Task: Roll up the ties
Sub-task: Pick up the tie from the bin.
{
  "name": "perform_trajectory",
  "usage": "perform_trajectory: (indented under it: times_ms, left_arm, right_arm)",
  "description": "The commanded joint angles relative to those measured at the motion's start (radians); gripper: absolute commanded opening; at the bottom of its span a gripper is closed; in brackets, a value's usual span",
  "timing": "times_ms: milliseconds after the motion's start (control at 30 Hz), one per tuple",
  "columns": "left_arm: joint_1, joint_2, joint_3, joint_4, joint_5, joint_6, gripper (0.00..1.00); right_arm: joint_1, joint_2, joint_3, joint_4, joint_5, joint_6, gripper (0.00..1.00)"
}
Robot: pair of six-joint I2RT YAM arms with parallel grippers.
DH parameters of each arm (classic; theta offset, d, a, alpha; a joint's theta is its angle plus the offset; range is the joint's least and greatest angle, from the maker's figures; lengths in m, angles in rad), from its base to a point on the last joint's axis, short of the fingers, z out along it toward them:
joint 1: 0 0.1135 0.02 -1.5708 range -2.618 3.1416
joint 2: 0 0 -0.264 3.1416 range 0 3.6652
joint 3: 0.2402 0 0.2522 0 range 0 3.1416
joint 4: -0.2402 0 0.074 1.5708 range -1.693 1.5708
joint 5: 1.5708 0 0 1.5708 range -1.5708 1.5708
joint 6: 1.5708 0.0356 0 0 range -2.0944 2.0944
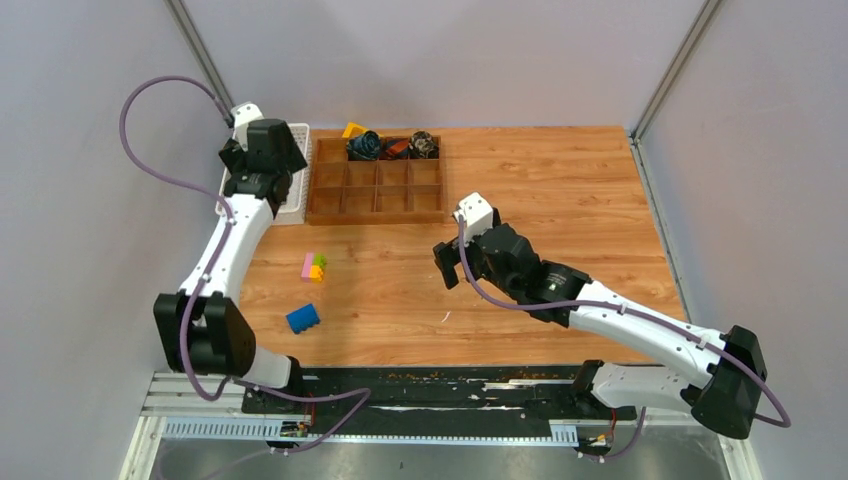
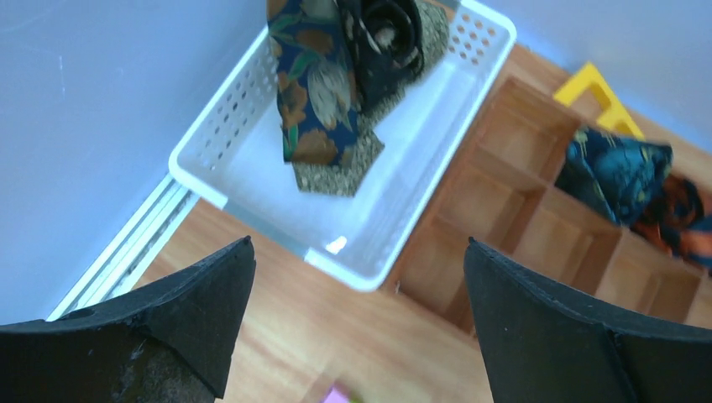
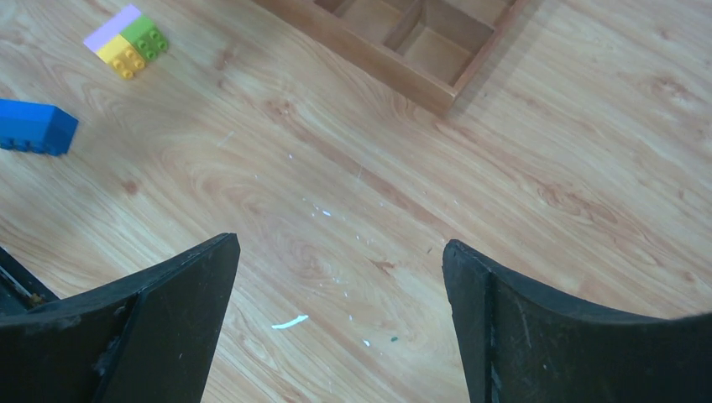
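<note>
Unrolled ties lie in a white basket [image 2: 243,151]: a navy floral tie [image 2: 311,92], an olive speckled tie [image 2: 336,172] under it and a black patterned tie [image 2: 386,42]. My left gripper [image 2: 359,252] hangs open above the basket's near corner, holding nothing. Three rolled ties sit in the back row of a wooden organizer [image 1: 375,190]: a blue-black one [image 1: 364,146], a reddish one [image 1: 397,148] and a mottled one [image 1: 424,145]. My right gripper [image 3: 340,252] is open and empty over bare table, just off the organizer's near right corner [image 3: 445,96].
Plastic blocks lie on the wooden table: a pink, green and yellow cluster [image 1: 314,266], a blue block [image 1: 303,318] and a yellow piece [image 1: 353,130] behind the organizer. Grey walls close in the left, back and right sides.
</note>
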Motion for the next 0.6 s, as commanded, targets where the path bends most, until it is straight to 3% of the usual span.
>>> perform_trajectory:
  times_ms: [0,267,567]
  left_arm:
    - [0.145,0.121,0.112,0.109,0.099,-0.021,1.00]
    - [0.320,0.298,0.149,0.262,0.361,0.046,1.00]
    - [0.358,0.572,0.284,0.276,0.496,0.127,0.99]
  right_arm:
    - [-0.049,-0.009,-0.019,-0.002,-0.065,-0.003,0.93]
    - [-0.185,-0.036,-0.066,0.019,-0.230,0.065,0.93]
    - [-0.197,-0.027,-0.078,0.023,-0.242,0.068,0.93]
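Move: From the left hand, the navy floral tie in the white bin lies roughly 12 cm ahead, 8 cm to the left and 16 cm below. The dark tie beside it is about 16 cm ahead, 3 cm to the left and just as far below; the wooden tray's middle is some 21 cm to the right and 8 cm ahead. From the right hand, the floral tie is about 50 cm left and 30 cm ahead, 12 cm lower. No touch shows yet: the left hand heads for the floral tie, swinging left and forward about 11 cm each way over the bin and sinking some 10 cm, mostly late, as the leftward swing dies out. It rolls left side down slightly, fingers staying wide open. The right hand, open and empty over bare table, eases down and right a few centimetres, tipping slightly down. ##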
